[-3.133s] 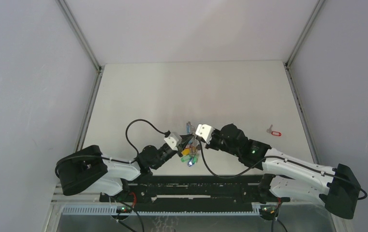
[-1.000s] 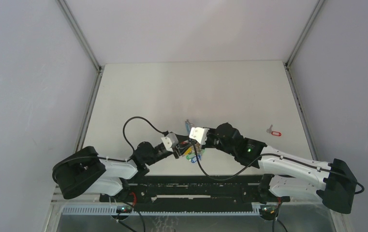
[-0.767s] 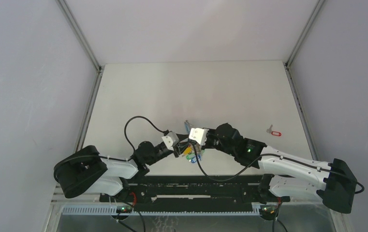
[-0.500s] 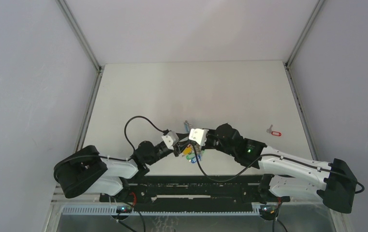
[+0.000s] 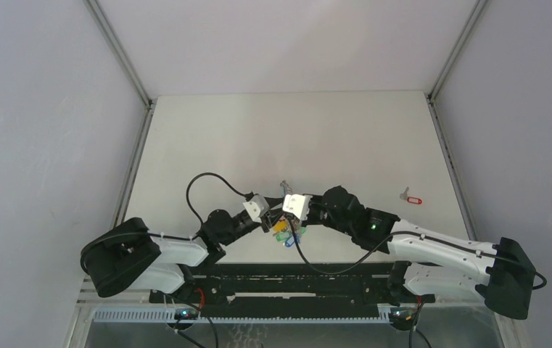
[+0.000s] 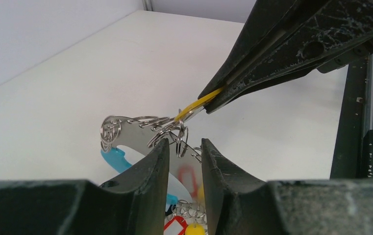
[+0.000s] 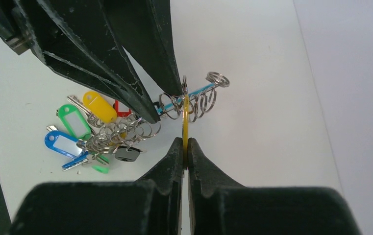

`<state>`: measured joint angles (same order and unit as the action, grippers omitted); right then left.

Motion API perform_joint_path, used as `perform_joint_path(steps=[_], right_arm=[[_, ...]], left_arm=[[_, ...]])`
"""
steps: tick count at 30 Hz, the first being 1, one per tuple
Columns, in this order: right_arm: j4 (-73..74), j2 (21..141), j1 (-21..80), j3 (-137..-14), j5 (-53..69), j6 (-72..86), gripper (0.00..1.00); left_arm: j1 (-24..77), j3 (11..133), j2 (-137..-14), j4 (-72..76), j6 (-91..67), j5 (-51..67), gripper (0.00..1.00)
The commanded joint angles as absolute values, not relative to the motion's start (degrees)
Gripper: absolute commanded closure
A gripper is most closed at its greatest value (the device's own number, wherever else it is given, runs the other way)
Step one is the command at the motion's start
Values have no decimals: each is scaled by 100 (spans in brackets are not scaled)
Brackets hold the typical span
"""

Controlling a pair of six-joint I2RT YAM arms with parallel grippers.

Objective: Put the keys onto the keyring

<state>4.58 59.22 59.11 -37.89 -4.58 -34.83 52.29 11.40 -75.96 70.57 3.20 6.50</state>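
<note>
The keyring, a grey loop with a cyan section and a fringe of tagged keys, is held a little above the table between both grippers. My left gripper is closing on the loop's grey body, and it also shows in the top view. My right gripper is shut on the orange-yellow tag of one key, seen edge-on. That tag's small ring touches the rings on the loop. The red-tagged key lies alone on the table to the right.
The white table is bounded by side rails and grey walls. The black arm rail runs along the near edge. A black cable loops from the left wrist.
Over three seconds the right gripper shifted a little left and closer to the left one, with the keyring between them. In the last second there is hardly any movement.
</note>
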Motion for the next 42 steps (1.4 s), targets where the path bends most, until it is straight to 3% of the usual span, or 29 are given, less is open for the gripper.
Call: perform_joint_path(steps=[1, 6, 9, 22, 42], right_arm=[[215, 5721, 6012, -4180, -398, -3550, 100], [277, 5715, 6056, -4219, -422, -3567, 100], [331, 5684, 6072, -4228, -494, -3569, 100], [808, 5397, 5922, -3828, -1086, -3203, 100], [409, 5557, 5801, -3166, -1297, -2738, 100]], left_arm=[[5177, 1465, -7585, 7198, 448, 798, 68], [5176, 1485, -7578, 7154, 456, 838, 82], [5174, 1469, -7547, 7152, 474, 828, 99], [5010, 1212, -7740, 7866, -155, 817, 100], [5010, 1134, -7720, 7811, -334, 375, 100]])
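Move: The small wire ring hanging at the inner end of the yellow key tag is almost between the left hand's parted fingertips, about 1 cm ahead and 1 cm right, level with them. From the right hand, which already holds the yellow tag, that ring lies some 1 cm ahead, 2 cm left and 2 cm below. The far end of the blue-edged plate with its row of rings is about 6 cm ahead of the left hand, straight on and 1 cm down; the bunch of coloured tags hangs roughly 6 cm back and 8 cm below. The left hand stays nearly in place and shuts its part-open fingers, pinching the small wire ring beneath the tag's end, then bobs up about 1 cm and sinks back with the ring still held. The right hand keeps its grip on the yellow tag, edges slightly back and up, then draws away to the right by some 2.5 cm, first rising about 1 cm and afterwards sinking nearly 3 cm while turning a little clockwise. ##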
